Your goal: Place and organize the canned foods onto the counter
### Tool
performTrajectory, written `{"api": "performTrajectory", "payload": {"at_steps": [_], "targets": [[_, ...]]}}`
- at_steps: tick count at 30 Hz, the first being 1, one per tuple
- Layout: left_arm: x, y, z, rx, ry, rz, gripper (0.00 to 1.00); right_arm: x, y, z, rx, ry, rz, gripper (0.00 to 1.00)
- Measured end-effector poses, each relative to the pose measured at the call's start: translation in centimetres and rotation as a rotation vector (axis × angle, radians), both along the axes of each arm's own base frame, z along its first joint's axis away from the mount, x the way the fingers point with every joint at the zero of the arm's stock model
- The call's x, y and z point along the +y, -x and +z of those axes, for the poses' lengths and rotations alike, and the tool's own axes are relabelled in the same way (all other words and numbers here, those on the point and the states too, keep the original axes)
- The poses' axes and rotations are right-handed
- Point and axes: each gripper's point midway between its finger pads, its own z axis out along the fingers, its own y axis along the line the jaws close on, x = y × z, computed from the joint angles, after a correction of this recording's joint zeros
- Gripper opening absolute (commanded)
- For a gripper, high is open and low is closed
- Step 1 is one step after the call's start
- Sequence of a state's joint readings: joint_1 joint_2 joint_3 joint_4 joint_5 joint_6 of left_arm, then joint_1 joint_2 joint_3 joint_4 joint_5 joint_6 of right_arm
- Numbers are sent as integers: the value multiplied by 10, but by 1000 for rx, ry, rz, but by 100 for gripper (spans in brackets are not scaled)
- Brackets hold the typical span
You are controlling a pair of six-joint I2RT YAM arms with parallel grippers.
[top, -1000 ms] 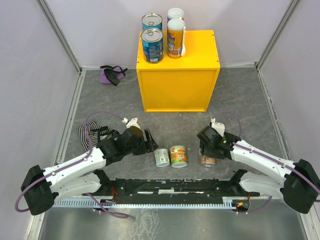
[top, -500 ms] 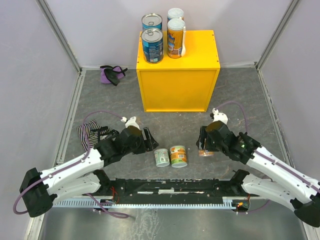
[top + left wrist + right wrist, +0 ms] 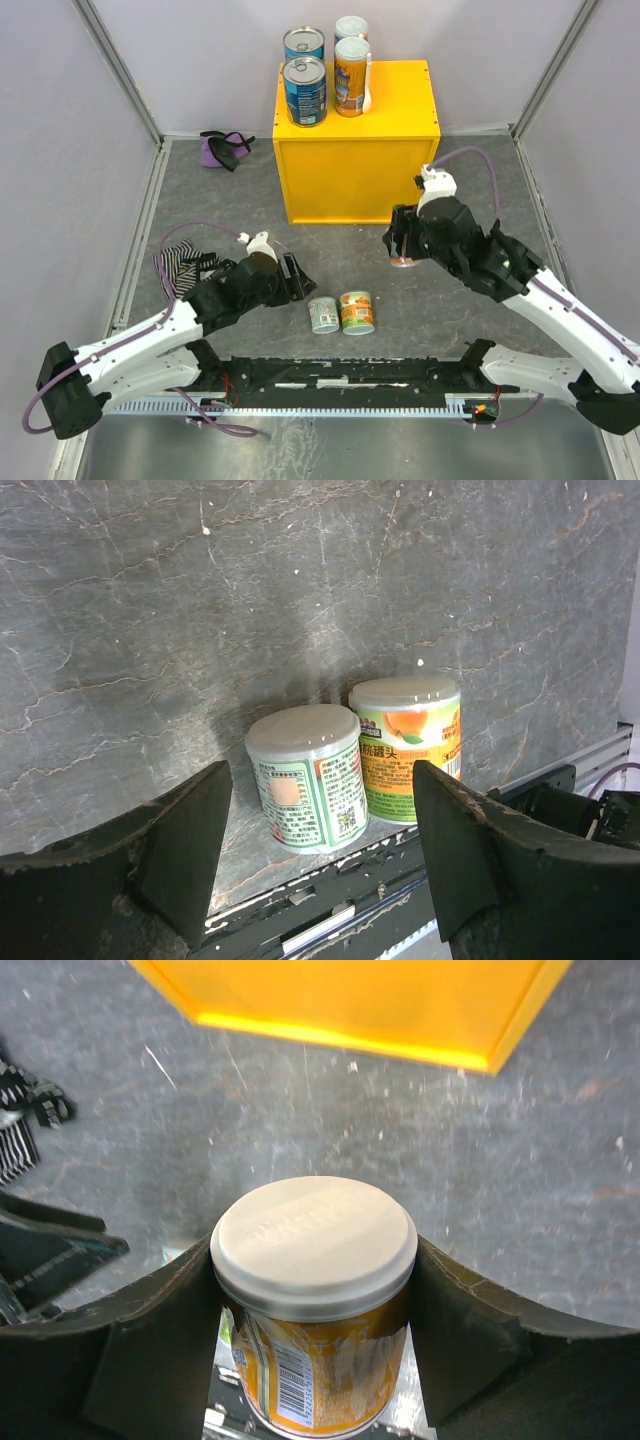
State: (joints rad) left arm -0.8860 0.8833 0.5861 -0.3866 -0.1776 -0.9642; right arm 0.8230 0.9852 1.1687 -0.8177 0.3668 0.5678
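The counter (image 3: 355,165) is a yellow box at the back, and its lower edge (image 3: 340,1010) shows in the right wrist view. On top stand two blue cans (image 3: 305,90) and two tall orange cans (image 3: 351,75). My right gripper (image 3: 404,243) (image 3: 313,1295) is shut on a short orange can (image 3: 313,1235), held above the floor in front of the counter's right corner. On the floor near the front stand a pale-green can (image 3: 323,314) (image 3: 305,780) and an orange can (image 3: 357,312) (image 3: 405,745), side by side. My left gripper (image 3: 297,277) (image 3: 322,780) is open just left of them, holding nothing.
A purple cloth bundle (image 3: 225,148) lies at the back left by the wall. A striped cloth (image 3: 172,265) lies under my left arm. A black rail (image 3: 340,375) runs along the near edge. Grey walls close in both sides.
My right gripper has lifted the short orange can off the floor and carried it away from the near edge, towards the counter. The left arm has barely shifted.
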Motion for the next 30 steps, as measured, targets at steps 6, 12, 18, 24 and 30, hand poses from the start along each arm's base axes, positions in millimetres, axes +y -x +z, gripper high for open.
{"api": "performTrajectory", "payload": {"at_steps": [6,12,18,24,30], "targets": [[3,1,6,-20,22,4,79,16,-31,63,-137,8,8,1],[6,4,11,-34,39,5,79,29,-63,120,-266,2,-3,1],[10,7,12,-32,36,5,79,18,-96,152,-331,-13,-66,1],[11,8,13,-37,43,5,79,7,-122,177,-391,-25,-103,1],[13,10,9,-36,43,4,79,6,-145,197,-463,-24,-111,1]]}}
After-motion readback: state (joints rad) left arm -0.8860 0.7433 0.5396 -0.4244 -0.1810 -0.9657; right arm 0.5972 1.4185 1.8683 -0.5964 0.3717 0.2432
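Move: The small orange can is already in the right hand, off the table; its likely resting place, the free right part of the yellow counter top, lies some 22 cm straight ahead and about 3 cm higher. From this hand, the orange can with the spoon stands roughly 21 cm ahead and 9 cm left, and the front blue can 19 cm ahead and 17 cm left, both about 8 cm up. From the left hand that free spot is about 26 cm ahead, 20 cm right and 16 cm up. The small orange can, still gripped upright between the right fingers, is carried up about 20 cm and forward about 15 cm towards the counter's front edge, climbing fastest at first. The wrist tips the fingers up by nearly 30 degrees on the way, and the grip keeps its width. ##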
